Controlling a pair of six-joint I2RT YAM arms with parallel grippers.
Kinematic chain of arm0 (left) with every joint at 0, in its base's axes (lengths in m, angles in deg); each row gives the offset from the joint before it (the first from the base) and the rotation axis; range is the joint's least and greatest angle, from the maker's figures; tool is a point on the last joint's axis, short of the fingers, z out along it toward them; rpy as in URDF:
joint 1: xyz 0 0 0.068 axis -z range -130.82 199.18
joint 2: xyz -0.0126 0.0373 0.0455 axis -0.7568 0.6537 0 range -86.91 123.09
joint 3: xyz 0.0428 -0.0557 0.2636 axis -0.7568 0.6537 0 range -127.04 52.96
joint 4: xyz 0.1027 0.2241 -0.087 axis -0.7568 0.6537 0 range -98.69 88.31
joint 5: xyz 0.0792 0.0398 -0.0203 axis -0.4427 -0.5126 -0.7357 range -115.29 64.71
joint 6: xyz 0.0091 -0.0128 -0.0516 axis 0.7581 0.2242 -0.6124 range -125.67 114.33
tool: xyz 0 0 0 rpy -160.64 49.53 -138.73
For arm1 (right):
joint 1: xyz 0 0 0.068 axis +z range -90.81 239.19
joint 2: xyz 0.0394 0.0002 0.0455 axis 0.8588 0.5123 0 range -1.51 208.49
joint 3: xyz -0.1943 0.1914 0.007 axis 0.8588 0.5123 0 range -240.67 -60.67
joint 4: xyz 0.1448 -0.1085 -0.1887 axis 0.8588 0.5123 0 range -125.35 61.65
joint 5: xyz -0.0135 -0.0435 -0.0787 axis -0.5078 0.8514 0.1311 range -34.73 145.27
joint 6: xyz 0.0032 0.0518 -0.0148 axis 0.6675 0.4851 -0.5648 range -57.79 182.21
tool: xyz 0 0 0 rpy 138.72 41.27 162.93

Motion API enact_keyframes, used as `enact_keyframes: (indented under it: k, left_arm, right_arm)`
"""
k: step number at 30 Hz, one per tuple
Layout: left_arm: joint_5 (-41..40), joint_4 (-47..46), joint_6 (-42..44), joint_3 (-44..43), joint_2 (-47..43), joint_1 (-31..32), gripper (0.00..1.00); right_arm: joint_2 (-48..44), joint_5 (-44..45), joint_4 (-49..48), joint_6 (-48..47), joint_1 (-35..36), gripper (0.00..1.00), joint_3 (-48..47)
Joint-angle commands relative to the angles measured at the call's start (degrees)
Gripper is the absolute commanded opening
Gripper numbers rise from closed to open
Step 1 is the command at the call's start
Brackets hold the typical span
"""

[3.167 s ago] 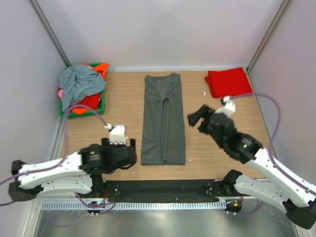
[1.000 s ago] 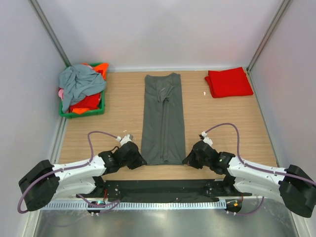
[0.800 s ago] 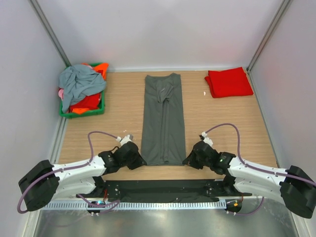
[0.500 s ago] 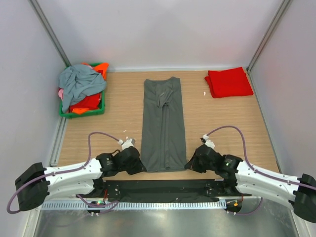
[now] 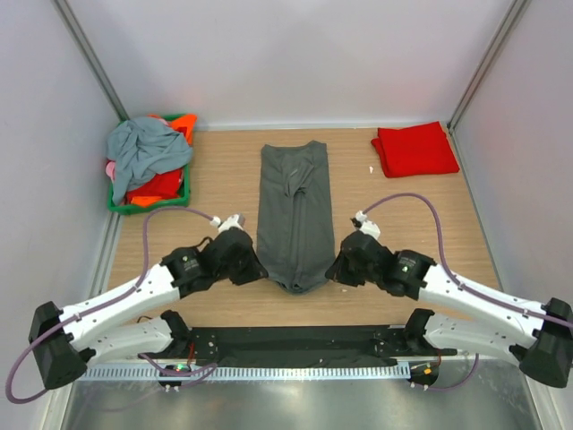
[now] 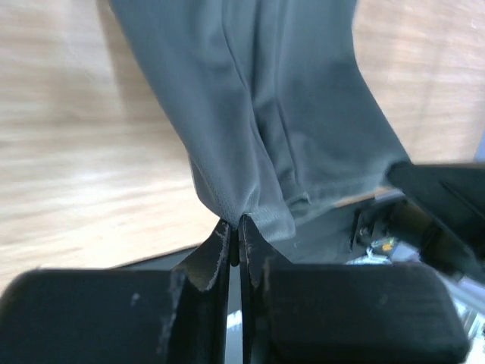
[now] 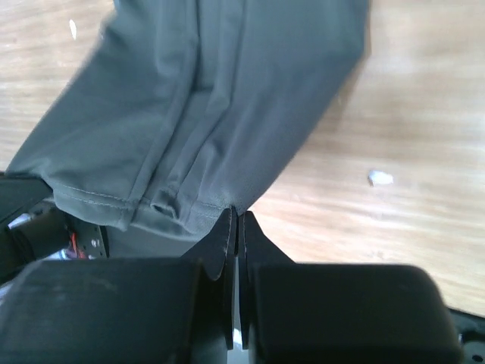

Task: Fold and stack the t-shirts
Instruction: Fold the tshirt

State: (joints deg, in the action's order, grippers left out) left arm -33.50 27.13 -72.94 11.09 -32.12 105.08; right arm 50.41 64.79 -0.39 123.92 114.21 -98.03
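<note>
A long charcoal-grey t-shirt point(image 5: 293, 206), folded into a narrow strip, lies down the middle of the table. Its near end is lifted and sags between the two grippers. My left gripper point(image 5: 253, 269) is shut on the strip's near-left corner; the wrist view shows grey cloth point(image 6: 250, 121) pinched at the fingertips point(image 6: 234, 224). My right gripper point(image 5: 335, 267) is shut on the near-right corner, with the hem point(image 7: 189, 152) caught at its tips point(image 7: 235, 214). A folded red t-shirt point(image 5: 414, 150) lies at the back right. More t-shirts, blue-grey point(image 5: 143, 150) on top, fill the basket.
The green basket point(image 5: 183, 199) stands at the back left by the wall. A small white scrap point(image 5: 372, 168) lies on the wood near the red shirt. Grey walls close the table on three sides. The black base rail point(image 5: 295, 340) runs along the near edge.
Both grippers closed on the grey shirt's near corners and have raised them, moving away from the near edge. The near hem now sags above the table and the strip looks shorter.
</note>
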Motion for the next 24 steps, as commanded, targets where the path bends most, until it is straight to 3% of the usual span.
enact_keyframes:
  k: [1,10,24]
  left_arm:
    - [3.45,3.21,8.89,-6.01,5.13,-6.05,0.06]
    - [9.87,4.18,20.06,-20.87,20.18,-14.58,0.03]
    - [10.93,9.27,29.82,-38.36,37.84,-25.75,0.02]
  right_arm:
    - [6.07,3.93,1.87,-8.34,-2.2,0.01,-8.22]
    - [19.16,-3.71,-0.94,-19.25,-16.07,0.01,-20.18]
    - [36.48,-6.53,-0.86,-27.0,-25.14,0.01,-35.93]
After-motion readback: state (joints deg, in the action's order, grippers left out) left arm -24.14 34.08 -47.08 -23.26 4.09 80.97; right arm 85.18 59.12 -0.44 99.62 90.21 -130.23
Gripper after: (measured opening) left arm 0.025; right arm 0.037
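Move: The grey t-shirt's collar end, towards which both hands carry the pinched hem corners, lies about 45 cm ahead of the left hand and 7 cm to its right, some 12 cm below; from the right hand it is about 45 cm ahead, 11 cm to the left and 10 cm below. The folded red shirt lies about 43 cm ahead of the right hand and 28 cm to its right. The green basket stands roughly 38 cm ahead of the left hand and 36 cm to its left. With the fingers still shut on the hem's two corners, both hands sweep forward together about 17 cm over the grey t-shirt towards its collar end, nearly level at first-lift height, the right rising by some 3 cm, and keeping about the same spacing. As they go, each wrist rolls some 10 to 15 degrees, the left hand's left side and the right hand's right side rising, while neither hand loosens its pinch. ##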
